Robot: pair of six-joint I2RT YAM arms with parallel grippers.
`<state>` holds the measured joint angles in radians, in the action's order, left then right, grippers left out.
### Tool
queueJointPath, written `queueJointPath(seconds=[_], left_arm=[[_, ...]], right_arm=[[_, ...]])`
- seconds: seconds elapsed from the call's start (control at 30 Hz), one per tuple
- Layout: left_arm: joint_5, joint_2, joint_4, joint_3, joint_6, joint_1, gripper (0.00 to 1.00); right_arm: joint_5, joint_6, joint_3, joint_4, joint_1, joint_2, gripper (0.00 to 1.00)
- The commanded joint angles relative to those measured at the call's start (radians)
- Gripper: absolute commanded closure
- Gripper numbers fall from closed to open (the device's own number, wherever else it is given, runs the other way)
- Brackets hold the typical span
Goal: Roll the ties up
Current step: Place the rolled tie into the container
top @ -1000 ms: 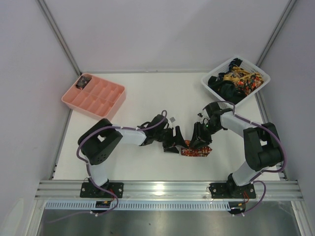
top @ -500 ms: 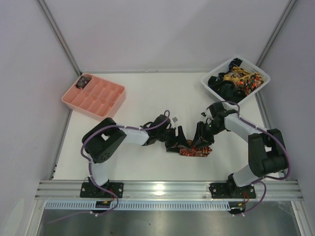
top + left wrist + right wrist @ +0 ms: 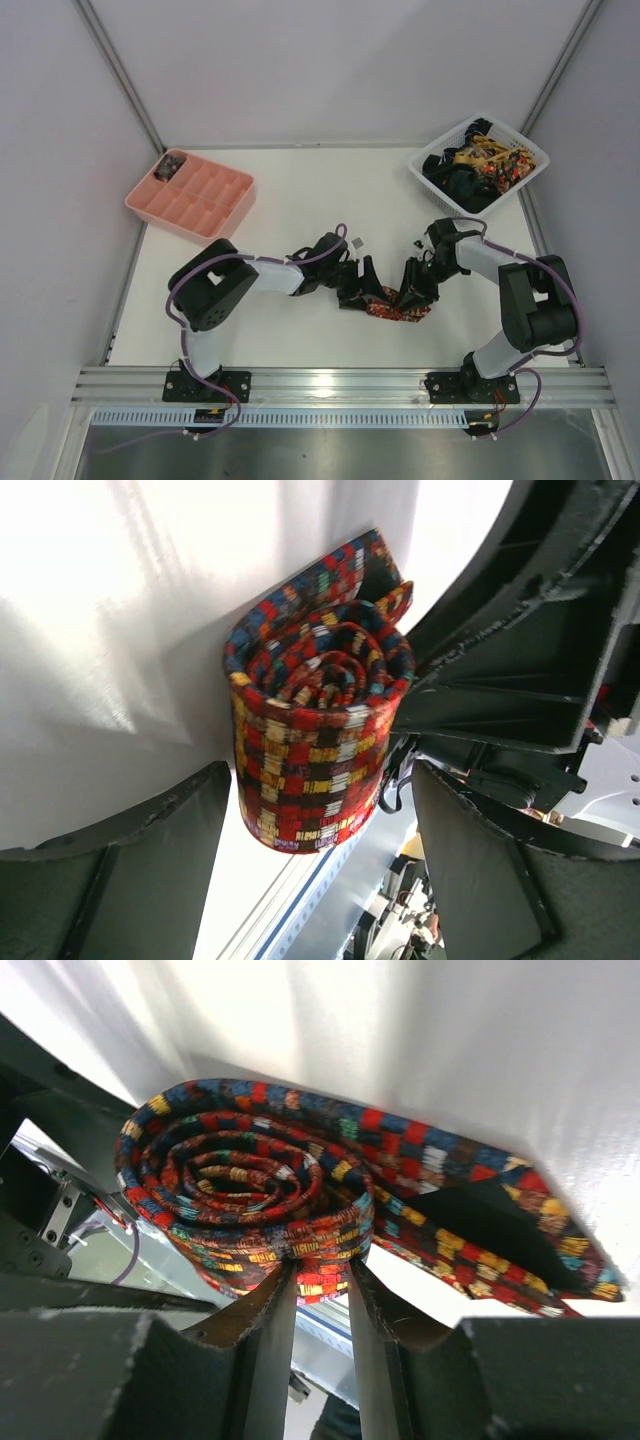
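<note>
A tie [image 3: 396, 307] with a red, yellow, blue and black check lies rolled into a coil at the table's near middle. In the right wrist view my right gripper [image 3: 321, 1278] is shut on the tie [image 3: 245, 1185], pinching the coil's outer layers, and the pointed tail [image 3: 500, 1230] runs off to the right. In the left wrist view my left gripper [image 3: 320, 780] is open, its fingers [image 3: 150, 860] standing either side of the tie [image 3: 315, 720] without pressing it. From above, the left gripper [image 3: 364, 288] and right gripper [image 3: 413, 297] meet at the coil.
A white lattice basket [image 3: 526, 148] at the back right holds more ties [image 3: 480, 165], patterned and dark. A pink compartment tray [image 3: 135, 205] at the back left has a small rolled item [image 3: 170, 166] in its far corner. The table's metal rail [image 3: 340, 385] runs along the near edge.
My right gripper has narrowed onto the coil's edge and its arm has swung in lower. The left arm has slid slightly right toward the roll, jaws still wide.
</note>
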<state>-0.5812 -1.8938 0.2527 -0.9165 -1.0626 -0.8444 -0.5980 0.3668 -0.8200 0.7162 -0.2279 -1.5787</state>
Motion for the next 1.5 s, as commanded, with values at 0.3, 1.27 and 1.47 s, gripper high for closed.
queueJointPath(seconds=[0.3,1.27,1.47], left_arm=[[-0.002,-0.051,-0.059,-0.122,0.110,-0.025,0.21],[0.058,-0.159,-0.174,-0.234,0.142,-0.062,1.00],[0.093,-0.123,-0.205,-0.223,0.165,-0.061,1.00]], right_arm=[[0.046,-0.012,0.008,-0.038,0.016,-0.029,0.68],[0.046,-0.023,0.013,-0.052,0.019,-0.053,0.68],[0.047,-0.026,-0.014,-0.031,0.021,-0.043,0.68]])
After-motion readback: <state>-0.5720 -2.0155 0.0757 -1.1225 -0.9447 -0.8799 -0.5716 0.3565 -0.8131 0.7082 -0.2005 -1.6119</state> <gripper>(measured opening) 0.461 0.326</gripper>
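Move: Just beyond the left hand's open fingers, about 3 cm to its right, 1 cm back and 1 cm lower, the rolled tie stands on edge. The tie's loose tail trails to about 9 cm right and 2 cm back. The pink container lies roughly 45 cm left and 27 cm ahead of the left hand. From the right hand, already pinching where roll meets tail, the roll's middle is about 4 cm left and 1 cm lower. Sliding some 2.5 cm to the right towards the rolled tie, and sinking about 1 cm in the later part, the left hand brings its open fingers around the roll, then closes them to pinch it from both sides, with a slight clockwise turn. The right hand keeps its shut grip at the tail junction, easing about 1 cm right and 1 cm down. ##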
